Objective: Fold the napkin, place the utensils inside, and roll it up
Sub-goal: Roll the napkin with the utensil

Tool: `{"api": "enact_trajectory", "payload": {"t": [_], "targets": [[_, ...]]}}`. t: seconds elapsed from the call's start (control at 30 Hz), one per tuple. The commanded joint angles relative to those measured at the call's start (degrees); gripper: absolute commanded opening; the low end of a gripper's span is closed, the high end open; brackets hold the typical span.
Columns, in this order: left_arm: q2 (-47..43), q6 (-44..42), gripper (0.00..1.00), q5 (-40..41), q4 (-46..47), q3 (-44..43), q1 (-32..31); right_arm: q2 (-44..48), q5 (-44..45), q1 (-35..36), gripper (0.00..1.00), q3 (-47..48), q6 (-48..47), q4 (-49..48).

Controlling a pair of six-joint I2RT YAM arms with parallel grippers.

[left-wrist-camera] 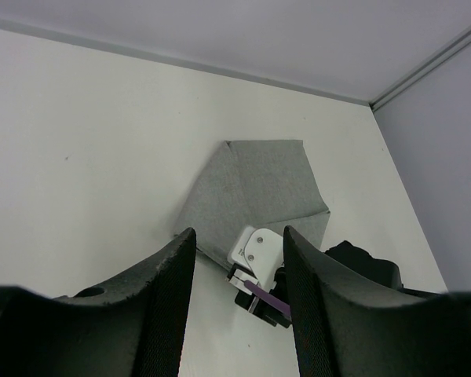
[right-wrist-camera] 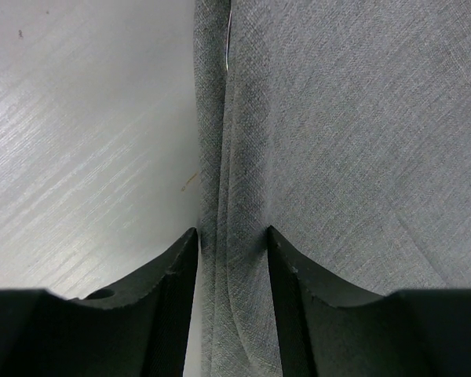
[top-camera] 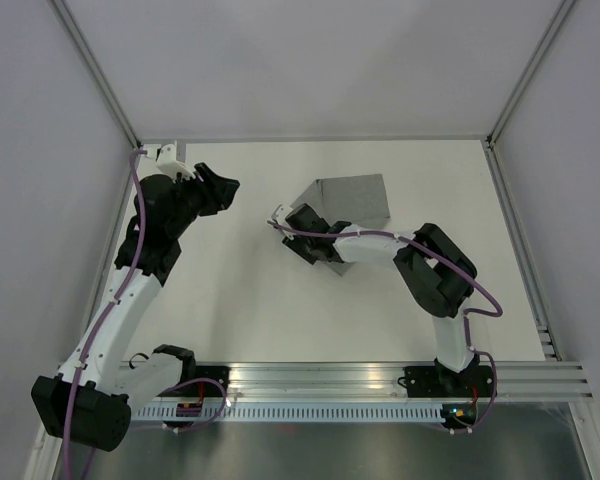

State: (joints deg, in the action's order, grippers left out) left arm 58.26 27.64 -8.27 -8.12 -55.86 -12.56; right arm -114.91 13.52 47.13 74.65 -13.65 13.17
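The grey napkin (top-camera: 358, 198) lies folded on the white table, right of centre, and also shows in the left wrist view (left-wrist-camera: 259, 184). My right gripper (top-camera: 310, 245) is down on its near left edge. In the right wrist view the right gripper (right-wrist-camera: 231, 247) is closing on a rolled fold of the napkin (right-wrist-camera: 361, 157), with cloth filling the gap between the jaws. A thin pale sliver (right-wrist-camera: 228, 47) shows in the fold; otherwise the utensils are hidden. My left gripper (top-camera: 223, 188) is open and empty, raised at the far left, and faces the napkin in its own view (left-wrist-camera: 239, 263).
White table (top-camera: 240, 300) with grey walls on three sides and a metal frame rail (top-camera: 380, 380) at the near edge. The right arm's elbow (top-camera: 440, 265) stands right of the napkin.
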Motion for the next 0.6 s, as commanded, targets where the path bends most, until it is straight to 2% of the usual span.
{"api": "enact_trajectory", "payload": {"t": [0.0, 0.27, 0.37, 0.4, 0.57], "targets": [[0.10, 1.89, 0.54, -1.83, 1.53, 0.40, 0.34, -0.05, -4.55, -1.25, 0.47, -2.49, -0.15, 1.86], [0.28, 1.89, 0.54, -1.92, 2.05, 0.57, 0.34, -0.14, -9.73, -4.15, 0.40, -4.34, -1.47, 1.51], [0.45, 2.16, 0.54, -1.84, 2.49, 0.66, 0.34, -0.31, -10.44, -4.51, 0.36, -4.34, -1.64, 1.86], [0.54, 2.16, 0.54, -1.83, 2.49, 0.75, 0.34, -0.40, -10.62, -4.51, 0.31, -4.34, -1.82, 2.03], [0.54, 2.42, 0.53, -1.31, 3.20, 1.10, 0.34, -1.10, -13.24, -4.68, 0.25, -3.20, -2.78, 4.93]]}}
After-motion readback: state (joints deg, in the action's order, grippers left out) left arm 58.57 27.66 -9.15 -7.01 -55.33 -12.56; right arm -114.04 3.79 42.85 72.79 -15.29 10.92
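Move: The napkin's rolled edge lies right between the right hand's open fingertips, level fore and aft and sideways, its middle about 1 cm below the hand point. From that hand the napkin's near corner is some 7 cm right and 5 cm back, the flat square flap roughly 11 cm right and 19 cm ahead. From the left hand, the gripped stretch of roll lies about 16 cm right, 1 cm ahead and 29 cm below. The rolled edge, already straddled by the right hand's part-open fingers, is closed on from both sides: the fingers draw in to roughly half their gap and pinch it, one on the bare-table side, the other on the napkin side. Meanwhile the right hand shifts only about 1 cm forward and to the right, sinking slightly, and tilts some 5 to 10 degrees with its left side rising. ##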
